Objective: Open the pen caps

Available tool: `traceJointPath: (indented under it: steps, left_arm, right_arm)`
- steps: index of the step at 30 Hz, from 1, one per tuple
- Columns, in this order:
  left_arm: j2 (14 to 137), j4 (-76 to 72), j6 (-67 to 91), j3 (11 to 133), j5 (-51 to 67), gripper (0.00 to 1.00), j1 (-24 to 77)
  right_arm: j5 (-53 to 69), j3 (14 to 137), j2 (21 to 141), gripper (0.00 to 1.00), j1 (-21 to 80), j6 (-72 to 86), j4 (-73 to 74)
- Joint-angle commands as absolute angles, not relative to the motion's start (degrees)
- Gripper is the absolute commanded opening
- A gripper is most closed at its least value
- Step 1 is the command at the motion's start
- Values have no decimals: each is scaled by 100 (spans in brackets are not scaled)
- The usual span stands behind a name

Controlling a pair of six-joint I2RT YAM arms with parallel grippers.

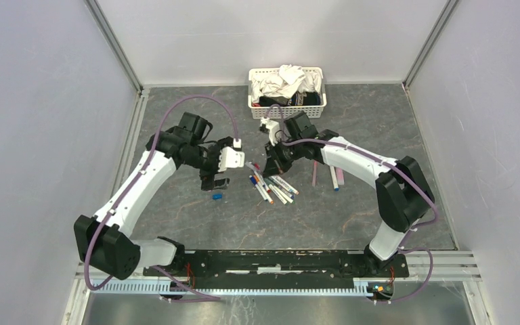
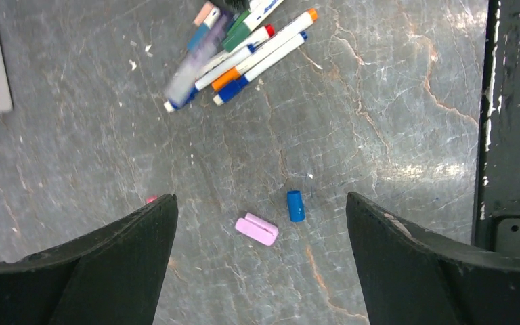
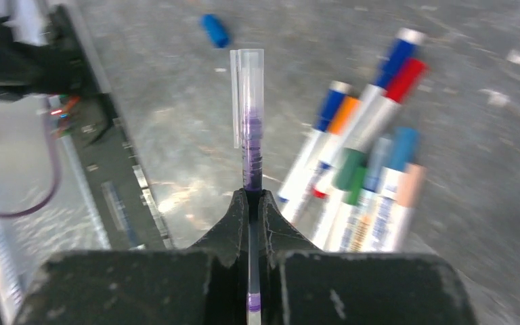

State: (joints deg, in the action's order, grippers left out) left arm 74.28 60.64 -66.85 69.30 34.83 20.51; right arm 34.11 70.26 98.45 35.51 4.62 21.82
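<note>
My right gripper (image 3: 251,196) is shut on a slim purple pen (image 3: 250,145) with a clear cap (image 3: 249,81), held above the table beside the pile of pens (image 3: 365,162). In the top view this gripper (image 1: 271,167) hovers at the far end of the pile (image 1: 272,187). My left gripper (image 2: 261,198) is open and empty, above a loose pink cap (image 2: 256,229) and a loose blue cap (image 2: 296,206) lying on the table. The blue cap also shows in the top view (image 1: 217,196) and in the right wrist view (image 3: 214,30). The left gripper (image 1: 214,181) sits left of the pile.
A white basket (image 1: 286,108) of cloths stands at the back. Three separate pens (image 1: 337,178) lie right of the pile. A tiny pink-red bit (image 2: 151,199) lies by my left finger. The black base rail (image 1: 277,261) runs along the near edge.
</note>
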Motion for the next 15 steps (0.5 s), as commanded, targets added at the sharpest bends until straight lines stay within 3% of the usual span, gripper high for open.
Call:
traceJointPath:
  steps: [1,10,15]
  left_arm:
    - [7175,5824,-7603,6670,3367,97,2436]
    - [7200,5537,-8068,6398,2622,79,3074]
    - [7360,5554,-8137,6407,2541,61,3221]
  right_arm:
    - [4923,7394,9989,0,3833,809,2168]
    - [5819,7498,10268,0,4016,1421,1499]
    - [6024,7515,10395,0,4068,1675,1227]
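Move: The clear cap of the purple pen, which my right hand already grips, lies about 5 cm ahead of my left hand, 8 cm to its right and 6 cm below. On the table some 17 cm under my left hand are a loose blue cap, straight ahead 0 cm and 1 cm left, and a pink cap 4 cm ahead and 3 cm left. From my right hand, my left gripper is about 15 cm left, 4 cm back and 6 cm higher; the marker pile lies 1 cm back, 2 cm right, 10 cm down. I bring the pen in to my left gripper: my right hand keeps its pinch and swings back about 6 cm, left and a little up, turning counter-clockwise with its left side lifting. My left hand sinks and draws back and right a few centimetres to meet the cap, yaws some 15 degrees clockwise and starts closing around the cap, its fingers still about two-thirds open. ##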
